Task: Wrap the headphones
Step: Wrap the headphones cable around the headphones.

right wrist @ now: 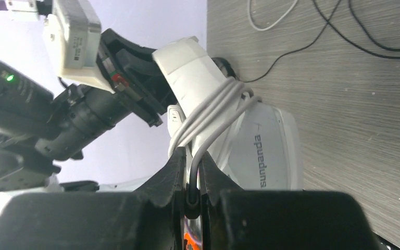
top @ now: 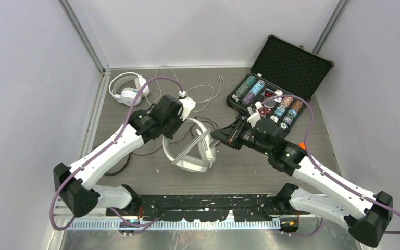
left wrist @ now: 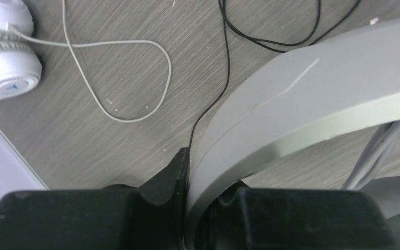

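Note:
A large white headset (top: 190, 151) is held tilted in the air above mid-table. My left gripper (top: 183, 115) is shut on its broad headband (left wrist: 302, 99), pinched between the black fingers (left wrist: 172, 174). Its white cable (right wrist: 216, 104) is wound in a few turns round the headband above the ear cup (right wrist: 271, 151). My right gripper (right wrist: 192, 182) is shut on the free end of that cable, just right of the headset in the top view (top: 221, 134). A second white headset (top: 127, 88) lies at the back left with its cable (top: 203, 91) loose. A thin black cable (left wrist: 224, 78) crosses the table.
An open black case (top: 286, 78) of coloured poker chips stands at the back right, close behind my right arm. Light walls and metal posts close in the table on three sides. Loops of black cable (top: 135, 153) lie under my left arm.

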Robot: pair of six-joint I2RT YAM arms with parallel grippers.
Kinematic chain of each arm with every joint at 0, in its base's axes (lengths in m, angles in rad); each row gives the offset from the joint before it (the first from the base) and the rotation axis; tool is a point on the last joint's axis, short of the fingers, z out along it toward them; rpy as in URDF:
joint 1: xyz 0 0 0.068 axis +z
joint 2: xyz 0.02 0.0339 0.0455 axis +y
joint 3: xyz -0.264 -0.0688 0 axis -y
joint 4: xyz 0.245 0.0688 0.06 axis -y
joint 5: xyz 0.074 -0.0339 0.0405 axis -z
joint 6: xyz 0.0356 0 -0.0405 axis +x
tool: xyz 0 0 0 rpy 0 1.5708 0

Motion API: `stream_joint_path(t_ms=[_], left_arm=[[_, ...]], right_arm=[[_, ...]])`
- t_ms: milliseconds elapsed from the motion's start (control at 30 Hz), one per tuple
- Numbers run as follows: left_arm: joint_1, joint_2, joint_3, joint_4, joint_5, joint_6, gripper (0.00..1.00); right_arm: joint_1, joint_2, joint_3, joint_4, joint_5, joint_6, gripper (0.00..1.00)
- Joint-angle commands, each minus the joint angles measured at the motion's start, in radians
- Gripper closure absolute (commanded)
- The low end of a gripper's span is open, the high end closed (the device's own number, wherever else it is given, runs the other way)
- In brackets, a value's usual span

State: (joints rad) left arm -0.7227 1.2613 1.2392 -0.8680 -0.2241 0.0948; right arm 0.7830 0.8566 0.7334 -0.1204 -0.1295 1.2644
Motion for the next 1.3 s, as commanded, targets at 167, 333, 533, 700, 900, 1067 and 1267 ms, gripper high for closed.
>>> stream_joint_path(t_ms=[167, 333, 533, 700, 900, 1067, 1267], left_arm=[[-0.002, 0.032, 0.042, -0.018, -0.216, -0.223, 1.00], [-0.004, 0.077, 0.047, -0.036, -0.240, -0.296, 1.00], [-0.020, 0.153, 0.040, -0.033, -0.240, -0.336, 1.00], [-0.028, 0.196, 0.029, 0.007, -0.208, -0.312, 1.00], [-0.043, 0.249, 0.014, 0.030, -0.197, -0.344, 1.00], [-0.047, 0.296, 0.011, 0.036, -0.201, -0.386, 1.00], [-0.047, 0.342, 0.023, 0.042, -0.195, -0.419, 1.00]], right_arm=[[-0.007, 0.089, 0.089, 0.061, 0.077, 0.049, 1.00], [-0.007, 0.130, 0.098, 0.075, 0.107, 0.069, 1.00], [-0.006, 0.223, 0.174, -0.033, 0.126, -0.030, 1.00], [-0.007, 0.277, 0.169, -0.091, 0.167, -0.039, 0.96], [-0.007, 0.332, 0.162, -0.078, 0.144, -0.015, 0.96], [-0.005, 0.386, 0.198, -0.137, 0.143, -0.039, 0.92], [-0.006, 0.442, 0.225, -0.233, 0.143, -0.088, 0.85]])
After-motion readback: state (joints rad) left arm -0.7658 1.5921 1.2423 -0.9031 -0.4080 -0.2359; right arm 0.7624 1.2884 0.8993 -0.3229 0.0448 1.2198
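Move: Between the two grippers hang the headphones: their middle is about 8 cm right of the left hand, 3 cm back and 4 cm lower. From the right hand it lies some 8 cm left, 3 cm back and 7 cm below, with the cable wraps about 6 cm left, 3 cm back and 4 cm below. The black cable lies on the table roughly 10 cm ahead of the right hand, 2 cm left and 24 cm down. Lowering the wrapped headphones together towards the table, the left hand keeps its pinch on the headband and sinks about 9 cm, turning almost 20 degrees counter-clockwise. The right hand keeps hold of the cable end beside the wraps, sinking some 12 cm while moving 6 cm forward, and rolls its left side down and tips its fingers downward. Both grippers stay closed. ##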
